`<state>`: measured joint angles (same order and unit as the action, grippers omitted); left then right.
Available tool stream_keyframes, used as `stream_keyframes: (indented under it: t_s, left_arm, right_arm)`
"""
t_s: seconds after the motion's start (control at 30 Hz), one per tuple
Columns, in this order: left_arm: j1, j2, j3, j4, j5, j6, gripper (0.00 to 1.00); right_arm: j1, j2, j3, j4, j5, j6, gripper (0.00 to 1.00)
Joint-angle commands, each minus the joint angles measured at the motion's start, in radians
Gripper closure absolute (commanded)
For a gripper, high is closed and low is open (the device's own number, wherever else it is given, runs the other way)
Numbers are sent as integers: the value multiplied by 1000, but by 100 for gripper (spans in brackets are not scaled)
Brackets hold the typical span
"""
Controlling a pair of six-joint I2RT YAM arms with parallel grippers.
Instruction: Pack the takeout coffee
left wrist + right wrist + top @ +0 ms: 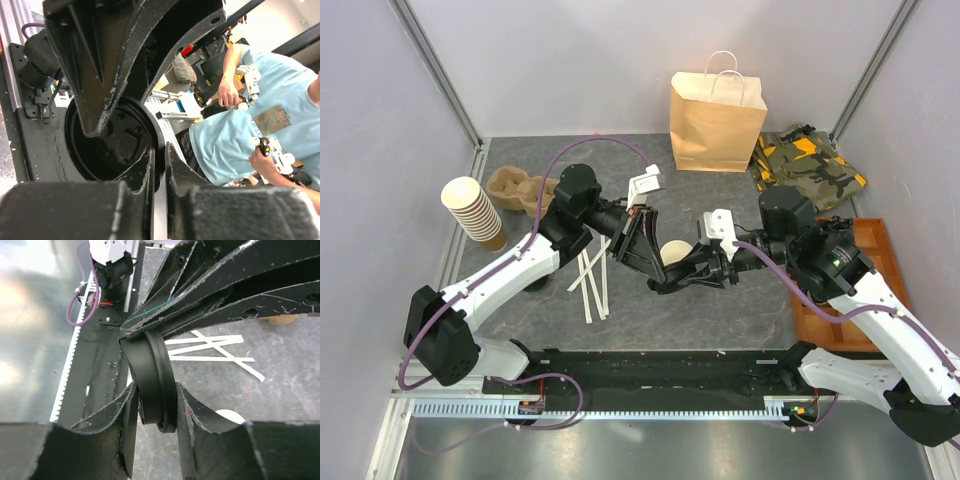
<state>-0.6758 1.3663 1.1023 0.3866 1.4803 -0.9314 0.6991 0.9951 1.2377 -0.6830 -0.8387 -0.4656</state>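
A round black lid (152,375) hangs on edge above the mat between both grippers. My right gripper (155,400) has its fingers pressed on the lid's two faces from below. My left gripper (160,165) pinches the lid's (112,145) rim in a narrow slit; its fingers (210,285) reach in from above in the right wrist view. In the top view the left gripper (645,262) and right gripper (665,283) meet at mid-table. Just behind them stands the takeout coffee cup (673,250), small, brown and open-topped with no lid on it.
A kraft paper bag (717,125) stands upright at the back. A tall cup stack (475,212) and a pulp carrier (517,190) sit at the left. White stirrers (592,285) lie under the left arm. A camouflage cloth (810,165) and a wooden tray (820,315) are at the right.
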Motion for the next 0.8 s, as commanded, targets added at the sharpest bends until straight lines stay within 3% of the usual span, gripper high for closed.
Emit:
stream_keyframes:
  t_s: [0.0,0.17,0.3,0.43,0.53,0.67,0.77]
  left_arm:
    - [4,-7,7,-101,6,115,80]
    - [53,-32,62,-361,-81,302,64]
    - [160,-84,77,-413,-221,378,55]
    - [246,-168,90,-437,-392,434,50]
    - [252,-219,99,-520,-469,607,45]
    - [251,-355,-11,-557,-532,828,41]
    - [243,-424,-103,-539,-577,982,42]
  right_arm:
    - [8,0,0,-10,-7,1,72]
    - [7,-4,-17,-3,-5,50,87]
    - [4,-26,-50,46,10,129,100]
    - [-13,-36,-96,109,16,263,100]
    - [-50,-32,-133,201,-3,375,100]
    - [-110,-36,-236,423,-86,740,100]
    - [-154,-30,-329,687,-125,985,100]
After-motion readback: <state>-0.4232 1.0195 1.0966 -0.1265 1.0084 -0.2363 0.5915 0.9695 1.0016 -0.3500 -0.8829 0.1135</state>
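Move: The black lid is already between my hands. Its middle lies about 3 cm to the right of my left hand, 2 cm back and level with it, and about 4 cm left of my right hand, 1 cm lower. The coffee cup stands some 9 cm ahead of my right hand, 2 cm to its left and 25 cm below. The paper strips lie some 15 cm left and 10 cm ahead of my left hand, 30 cm down. I close my right fingers from part open to a pinch on the lid's rim while my left ones open wide and let go. My left hand dips slightly, then swings forward and left about 10 cm, turning some 40 degrees counter-clockwise. With the lid, my right hand sinks 3 cm, then eases forward towards the cup, rolling its forward side down. ##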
